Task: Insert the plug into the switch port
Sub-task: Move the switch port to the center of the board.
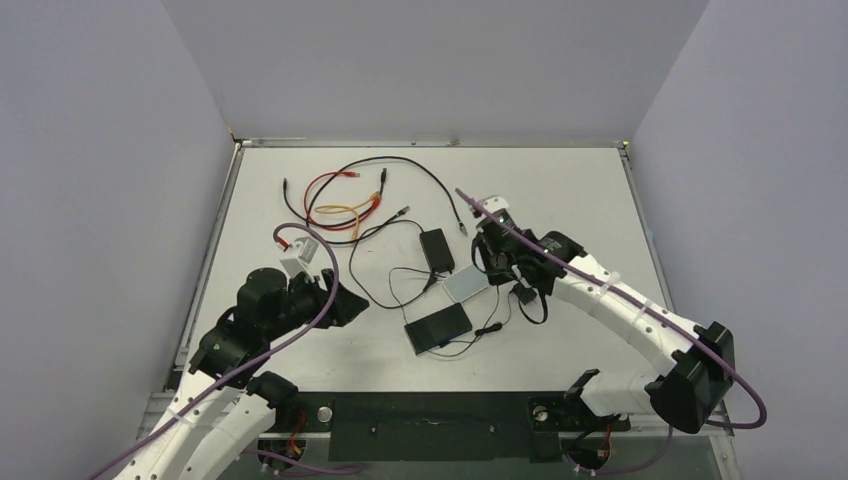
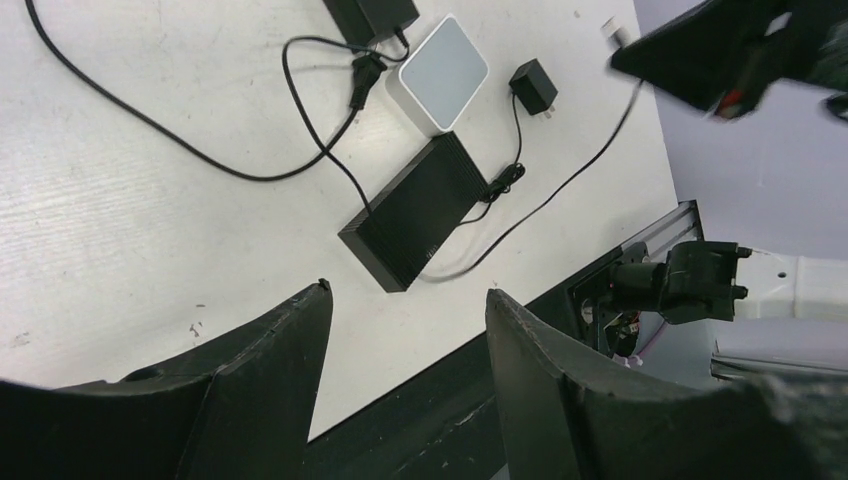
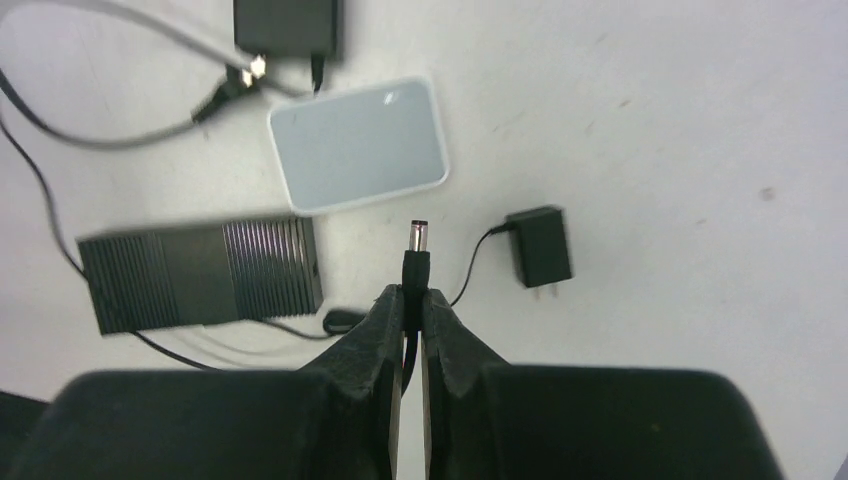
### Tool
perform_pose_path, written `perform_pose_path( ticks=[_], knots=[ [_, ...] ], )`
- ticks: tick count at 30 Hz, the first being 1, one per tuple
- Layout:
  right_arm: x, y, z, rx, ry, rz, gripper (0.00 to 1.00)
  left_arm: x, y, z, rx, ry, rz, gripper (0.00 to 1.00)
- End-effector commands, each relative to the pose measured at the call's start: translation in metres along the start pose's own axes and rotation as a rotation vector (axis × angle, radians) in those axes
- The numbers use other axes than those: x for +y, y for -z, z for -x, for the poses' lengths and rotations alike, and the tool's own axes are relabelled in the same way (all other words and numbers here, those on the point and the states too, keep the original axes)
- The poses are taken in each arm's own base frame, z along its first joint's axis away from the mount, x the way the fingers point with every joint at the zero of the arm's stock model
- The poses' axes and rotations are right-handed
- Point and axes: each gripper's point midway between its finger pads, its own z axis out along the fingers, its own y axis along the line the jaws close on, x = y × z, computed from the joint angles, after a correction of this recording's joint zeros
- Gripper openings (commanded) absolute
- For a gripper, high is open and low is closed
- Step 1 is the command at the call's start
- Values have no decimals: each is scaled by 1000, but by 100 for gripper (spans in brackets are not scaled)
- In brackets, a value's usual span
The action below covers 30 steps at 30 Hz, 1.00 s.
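Observation:
My right gripper (image 3: 412,292) is shut on the cable just behind a black barrel plug (image 3: 415,250), whose metal tip sticks out past the fingertips. It hangs above the table beside the light grey pad. The switch is a flat black ribbed box (image 3: 200,272) (image 1: 438,328) (image 2: 415,210) lying left of the plug in the right wrist view. Its switch port is hidden in every view. My left gripper (image 2: 408,292) (image 1: 350,303) stands open and empty, well to the left of the box, over the table, well in from its near edge.
A light grey rounded-square pad (image 1: 466,285) (image 3: 360,143) lies between the box and a black adapter brick (image 1: 437,249) (image 3: 288,25). A small black wall adapter (image 3: 540,245) (image 2: 534,86) sits right of the plug. Red, orange and black cables (image 1: 345,205) sprawl at the back.

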Motion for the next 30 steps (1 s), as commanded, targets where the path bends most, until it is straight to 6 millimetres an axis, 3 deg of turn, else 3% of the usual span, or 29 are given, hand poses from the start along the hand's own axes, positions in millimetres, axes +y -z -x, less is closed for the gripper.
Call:
perform_pose_path(
  ticks=[1,7,10,15,18,25,30],
  knots=[
    [-71,72,81,-276,-131,-171,0,7,-10,-12,39,72,16,55],
    [-183,129,115,-412,-326,-490,0,7,-16,-16,57,99,4,55],
    [-215,141,122,-470,-389,-588,0,4,-18,-14,59,94,-11,55],
    [-260,138,94,-390,-379,-852,0,-3,-24,-15,89,95,-47,55],
    [-256,119,77,-339,-343,-849,0,-6,-28,-17,105,98,-74,55],
    [-220,67,43,-231,-228,-718,0,-6,-41,-28,164,115,-105,54],
    [-185,46,38,-199,-72,-606,0,-4,-48,-36,200,132,-112,52]
  ],
)
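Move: The right hand grips the black barrel plug. From it the black ribbed switch lies about 10 cm left, 1 cm ahead and 12 cm below, the white box some 12 cm ahead and 3 left, and the black adapter about 9 ahead and 10 right, all on the board. From the left hand, half open and empty, the switch is roughly 7 cm ahead, 14 to the right and 18 below. Keeping the plug pinched, the right hand sweeps up and out away from the switch, about 20 cm right, 11 cm forward and 18 cm up with the wrist turning clockwise, carrying the plug's cable with it, then sinks some 12 cm over clear board beyond and right of the adapter, easing slightly back and left. Meanwhile the left hand lowers about 5 cm, then edges 3 cm right towards the switch, tipping its half-open fingers some 15 degrees further down without reaching the switch. ##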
